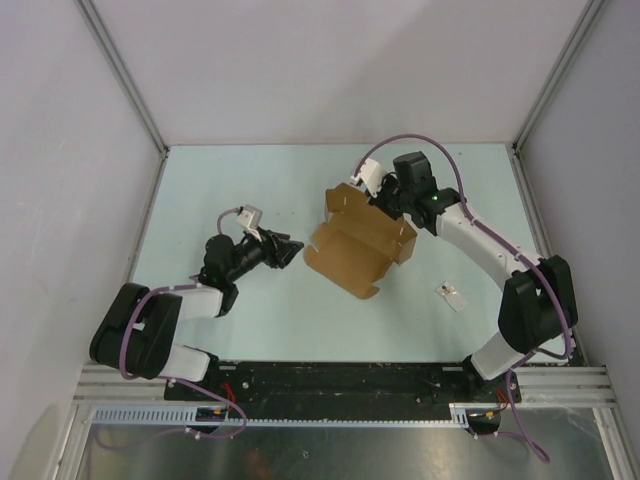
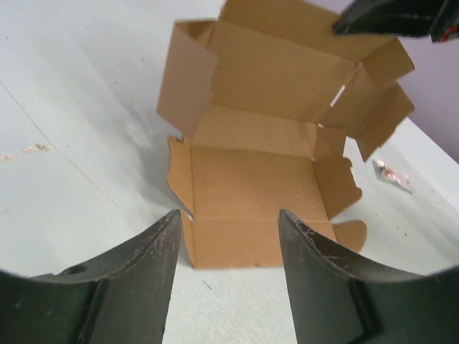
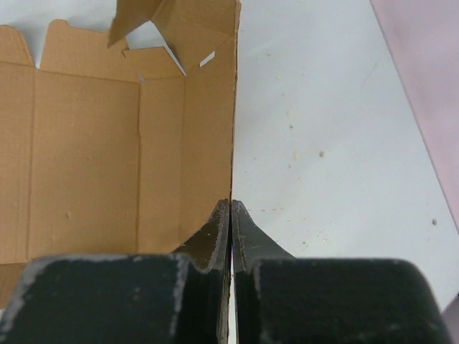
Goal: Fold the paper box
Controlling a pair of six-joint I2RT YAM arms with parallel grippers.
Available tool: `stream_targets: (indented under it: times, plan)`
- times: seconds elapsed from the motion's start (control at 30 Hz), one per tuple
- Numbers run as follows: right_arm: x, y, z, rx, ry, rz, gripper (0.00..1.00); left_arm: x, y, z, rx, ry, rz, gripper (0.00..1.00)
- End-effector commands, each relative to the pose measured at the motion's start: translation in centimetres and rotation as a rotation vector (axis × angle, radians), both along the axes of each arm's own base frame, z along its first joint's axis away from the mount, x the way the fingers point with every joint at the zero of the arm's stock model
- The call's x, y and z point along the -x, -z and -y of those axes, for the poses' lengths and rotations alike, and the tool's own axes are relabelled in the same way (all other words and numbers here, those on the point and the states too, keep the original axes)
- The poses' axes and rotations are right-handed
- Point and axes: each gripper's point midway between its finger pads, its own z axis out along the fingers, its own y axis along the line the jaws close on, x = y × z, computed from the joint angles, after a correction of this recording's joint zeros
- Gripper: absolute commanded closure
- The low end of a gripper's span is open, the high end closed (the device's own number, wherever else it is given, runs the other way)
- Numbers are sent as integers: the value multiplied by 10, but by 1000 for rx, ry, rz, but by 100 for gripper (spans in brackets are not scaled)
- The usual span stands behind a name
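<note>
The paper box (image 1: pixel 355 245), a brown die-cut cardboard sheet with flaps partly raised, lies mid-table. My right gripper (image 1: pixel 385 200) is shut on the box's far edge; in the right wrist view its fingers (image 3: pixel 231 203) pinch the thin rim of a panel (image 3: pixel 107 143) that stands on edge. My left gripper (image 1: pixel 290 250) hangs open just left of the box, apart from it. In the left wrist view the box (image 2: pixel 251 186) sits straight ahead beyond the open fingers (image 2: pixel 228 215), its near flap flat on the table. The right gripper (image 2: pixel 394 18) shows at the top of that view.
A small silvery-white packet (image 1: pixel 453 296) lies on the table right of the box, also visible as the packet (image 2: pixel 393 175) in the left wrist view. Grey walls enclose the pale table on three sides.
</note>
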Motion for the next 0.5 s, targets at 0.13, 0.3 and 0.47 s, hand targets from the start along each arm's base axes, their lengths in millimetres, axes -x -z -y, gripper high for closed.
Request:
stream_targets:
  times: [0.13, 0.3, 0.47]
  plan:
    - [44, -7, -10, -40, -185, -49, 100, -10, -25, 2, 18, 9, 73, 38]
    - [59, -6, -16, -72, -243, -71, 100, -11, -22, 3, 10, 21, 70, 38]
    - [71, -3, -15, -64, -271, -108, 100, -13, -9, 8, -10, 42, 50, 38]
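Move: The right gripper already pinches the top edge of the box's raised panel. From it, the box's low near panel lies about 6 cm back, 8 cm left and 15 cm down. The box's right end flap is some 4 cm back and 8 cm right of the hand, 9 cm lower; the small packet is 17 cm back and 17 cm right, on the table. From the left gripper the low near panel is about 4 cm ahead, 11 cm right and 10 cm below. Keep the right fingers shut on the raised panel's edge and draw the paper box back towards the bases by about 5 cm, nearly level. As you pull, swing the hand roughly 10 degrees counter-clockwise and let the fingertips tip down a little. ##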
